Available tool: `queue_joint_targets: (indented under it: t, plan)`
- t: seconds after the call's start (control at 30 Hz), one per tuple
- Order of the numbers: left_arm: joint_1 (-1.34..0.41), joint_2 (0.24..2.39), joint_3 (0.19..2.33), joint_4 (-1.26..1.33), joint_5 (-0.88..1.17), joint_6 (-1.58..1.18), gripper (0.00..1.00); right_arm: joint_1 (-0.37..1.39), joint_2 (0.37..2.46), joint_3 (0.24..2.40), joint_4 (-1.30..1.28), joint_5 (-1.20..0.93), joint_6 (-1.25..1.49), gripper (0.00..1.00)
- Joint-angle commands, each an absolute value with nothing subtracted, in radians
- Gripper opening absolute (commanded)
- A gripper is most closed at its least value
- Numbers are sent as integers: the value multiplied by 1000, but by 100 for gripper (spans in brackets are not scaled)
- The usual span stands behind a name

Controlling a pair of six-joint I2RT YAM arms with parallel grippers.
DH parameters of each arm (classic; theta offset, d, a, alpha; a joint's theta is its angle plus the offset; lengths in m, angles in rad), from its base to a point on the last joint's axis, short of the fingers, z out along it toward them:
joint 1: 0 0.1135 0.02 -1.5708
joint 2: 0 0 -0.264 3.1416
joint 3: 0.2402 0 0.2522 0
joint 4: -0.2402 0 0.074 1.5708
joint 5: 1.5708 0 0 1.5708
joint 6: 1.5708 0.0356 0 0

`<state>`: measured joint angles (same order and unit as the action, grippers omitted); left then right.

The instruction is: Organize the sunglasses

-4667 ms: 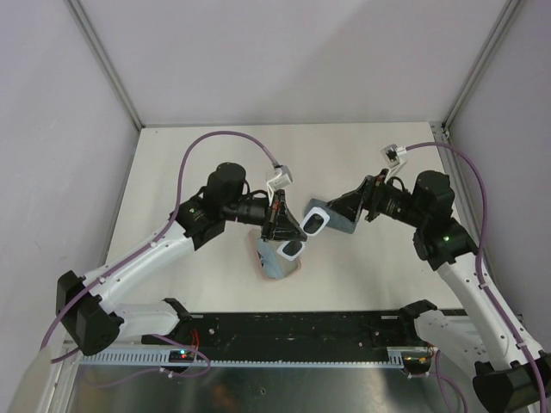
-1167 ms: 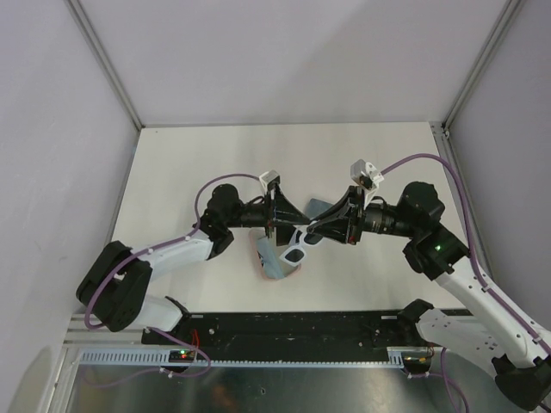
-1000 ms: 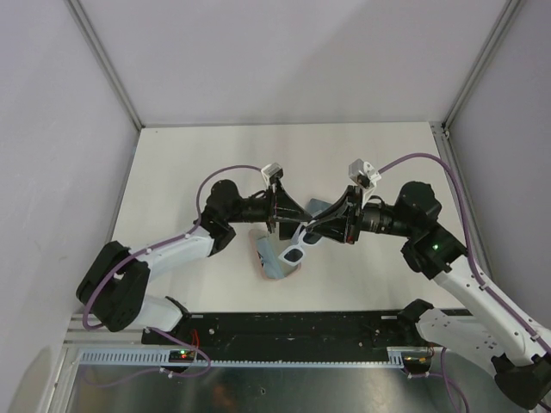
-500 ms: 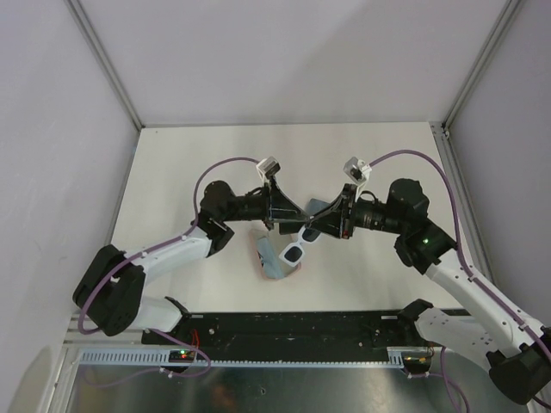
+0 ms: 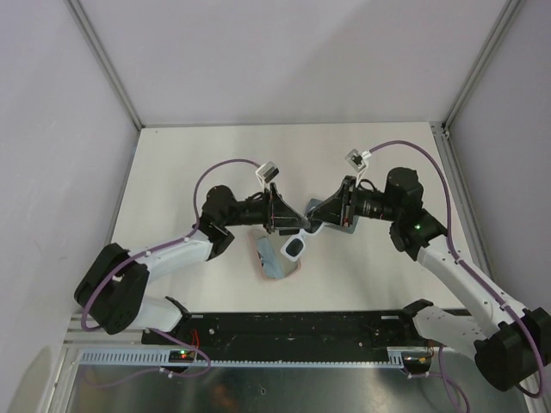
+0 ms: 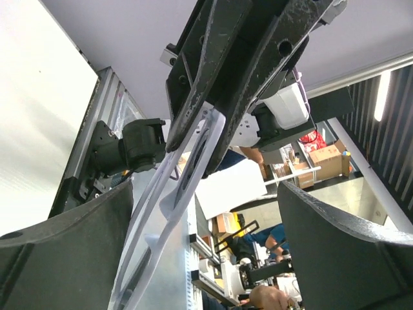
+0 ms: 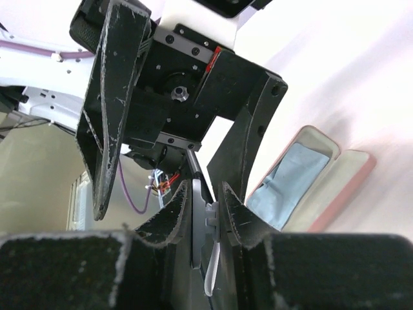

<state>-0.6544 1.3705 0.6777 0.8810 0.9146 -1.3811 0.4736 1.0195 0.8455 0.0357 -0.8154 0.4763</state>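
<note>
A pair of white-framed sunglasses [image 5: 294, 247] with dark lenses hangs above the table, just over an open pink case [image 5: 274, 268]. My right gripper [image 5: 317, 225] is shut on the frame near its hinge. The right wrist view shows the pale frame [image 7: 208, 226] pinched between that gripper's [image 7: 206, 201] fingers. My left gripper [image 5: 288, 222] faces it, open. In the left wrist view the white frame [image 6: 174, 200] runs between my wide-apart left gripper [image 6: 206, 239] fingers, touching neither.
The pink case [image 7: 339, 187] lies open on the table with a light blue cloth [image 7: 287, 184] inside. A grey-blue case [image 5: 318, 207] lies partly under the right gripper. White walls with metal posts close in the table's far and side edges.
The right gripper has moved a little left toward the left gripper and closed on the sunglasses. Both grippers now stand closer together, and the left one has opened.
</note>
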Motion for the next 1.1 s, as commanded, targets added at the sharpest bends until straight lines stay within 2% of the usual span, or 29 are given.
queue_joint_targets:
  t: [0.0,0.3,0.43,0.5,0.63,0.73,0.87,1.0,1.03,1.07]
  plan:
    - [-674,1377,674,901,983,-1306,93,428,1031,847,137,-831,516,0]
    - [-699,1403,682,830,997,-1242,61,419,1060,857,148,-852,528,0]
    - [-700,1400,682,791,995,-1209,43,414,1070,863,154,-859,534,0]
    - [-700,1394,685,770,996,-1193,43,410,1078,866,152,-865,535,0]
    - [-700,1377,694,712,1000,-1150,54,401,1090,873,148,-877,536,0]
    - [-700,1367,701,669,998,-1116,53,398,1096,878,146,-879,534,0]
    - [-700,1356,707,615,991,-1079,44,396,1103,880,146,-881,534,0]
    - [-699,1344,723,560,974,-1035,26,394,1109,882,140,-883,530,1]
    - [-699,1340,727,542,969,-1020,22,394,1111,882,138,-883,527,3]
    - [-699,1336,733,526,961,-1008,19,394,1113,882,131,-882,522,9]
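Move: The sunglasses are already held at their far end by the right fingers. Their free end, the left hand's target, lies about 3 cm below the left hand and 2 cm back of it, and about 5 cm back, 6 cm left and 2 cm below the right hand. From the left hand, the open pink case stands on the table some 24 cm below, 1 cm ahead and 4 cm left; the grey-blue case is about 13 cm ahead, 12 cm right, equally low. The left fingers come round the free end of the sunglasses from above and below and pinch it, closing from wide open to about a quarter. To get there the left hand sinks about 5 cm and eases slightly back, rolling its left side up some 10 degrees. The right hand keeps its pinch on the far end and creeps forward and down, about 1.5 cm each way. ##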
